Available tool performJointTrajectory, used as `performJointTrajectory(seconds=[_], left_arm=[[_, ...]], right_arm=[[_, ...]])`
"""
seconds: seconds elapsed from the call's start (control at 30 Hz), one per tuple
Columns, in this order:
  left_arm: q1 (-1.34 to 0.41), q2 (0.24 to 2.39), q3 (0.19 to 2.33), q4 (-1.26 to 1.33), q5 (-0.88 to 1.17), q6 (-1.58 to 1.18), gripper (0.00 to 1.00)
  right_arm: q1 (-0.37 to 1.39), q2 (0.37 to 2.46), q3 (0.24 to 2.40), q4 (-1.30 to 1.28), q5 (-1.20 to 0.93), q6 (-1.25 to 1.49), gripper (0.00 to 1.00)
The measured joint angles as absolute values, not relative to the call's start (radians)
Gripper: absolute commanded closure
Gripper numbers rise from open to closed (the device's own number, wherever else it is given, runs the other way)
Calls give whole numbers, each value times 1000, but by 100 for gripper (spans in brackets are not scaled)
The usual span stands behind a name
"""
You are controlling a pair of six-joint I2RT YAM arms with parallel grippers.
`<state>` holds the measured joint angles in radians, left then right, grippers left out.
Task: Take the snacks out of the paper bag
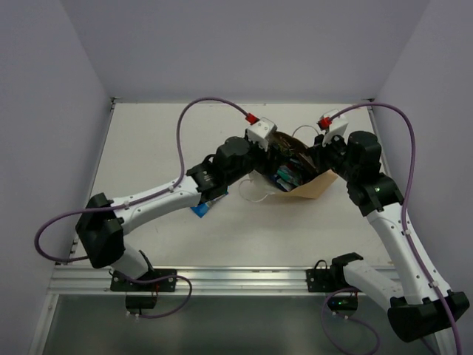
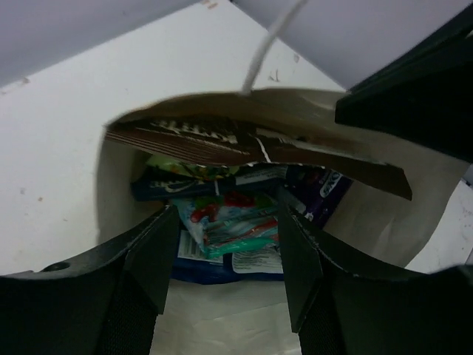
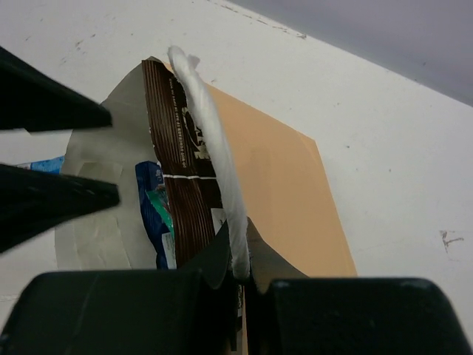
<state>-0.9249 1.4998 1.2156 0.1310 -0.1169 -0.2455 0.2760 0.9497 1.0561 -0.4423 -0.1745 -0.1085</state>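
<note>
The paper bag (image 1: 314, 185) lies on its side with its mouth toward the left arm. My left gripper (image 2: 226, 231) is open at the mouth, empty, its fingers either side of a teal-and-red pouch (image 2: 235, 225) that lies on a blue packet (image 2: 214, 270). Above these a long dark brown packet (image 2: 222, 140) spans the opening, with a dark blue packet (image 2: 181, 185) behind. My right gripper (image 3: 238, 259) is shut on the bag's white cord handle (image 3: 211, 133), holding the tan upper side (image 3: 281, 192) up. One blue packet (image 1: 199, 210) lies on the table under the left arm.
The second white cord handle (image 1: 255, 194) loops on the table in front of the bag. Grey walls enclose the white table (image 1: 148, 140) on three sides. A metal rail (image 1: 244, 277) with the arm bases runs along the near edge.
</note>
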Motion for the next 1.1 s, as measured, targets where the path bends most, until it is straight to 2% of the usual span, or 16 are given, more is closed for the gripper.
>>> performJointTrajectory(seconds=[0.13, 0.27, 0.57, 0.67, 0.77, 0.87, 0.9, 0.93, 0.97, 1.03, 1.1], left_arm=[[-975, 1635, 1231, 155, -125, -250, 44], [-995, 1725, 1231, 182, -128, -249, 43], [-994, 1789, 1244, 376, -220, -232, 37], [-994, 1803, 1246, 444, -268, -224, 37], [-994, 1831, 1264, 488, -311, -221, 42], [-994, 1876, 1297, 511, -339, -215, 53], [-994, 1891, 1308, 511, -344, -214, 68], [-994, 1903, 1315, 512, -347, -218, 76], [-994, 1911, 1318, 509, -348, -211, 91], [-994, 1921, 1319, 502, -356, -206, 100], [-994, 1921, 1319, 490, -361, -200, 100]], right_arm=[[276, 952, 1058, -444, -175, -96, 100], [276, 960, 1067, -449, -179, -86, 100], [276, 950, 1067, -458, -204, -71, 100], [276, 944, 1064, -461, -208, -67, 100], [276, 939, 1057, -460, -213, -64, 100], [278, 934, 1054, -459, -220, -63, 100], [278, 933, 1053, -459, -220, -63, 100], [279, 931, 1051, -459, -220, -62, 100], [280, 928, 1048, -459, -220, -62, 100], [282, 922, 1042, -458, -221, -60, 100], [285, 913, 1037, -456, -220, -59, 100]])
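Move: The brown packet stands against the bag's far wall, its middle about 6 cm ahead of the left hand, 6 to its right and 8 below; from the right hand it is roughly 6 ahead, 4 left and 7 down. Other snacks lie deeper in the bag, some 3 cm ahead of the left hand, 7 right and 14 lower. The bag's held rim is about 10 cm to its right, level with it. The blue packet already taken out lies some 22 cm left and 3 back, far below. The brown packet is what the left fingers reach for: they sink about 9 cm into the bag's mouth while shifting some 5 cm right, then push forward about 6 cm to the far wall, rising a little and dipping again as the hand swings counter-clockwise. There they shut from roughly half open, seeming to pinch the packet's upper part. The right hand keeps its pinch on the rim, easing slightly back. ##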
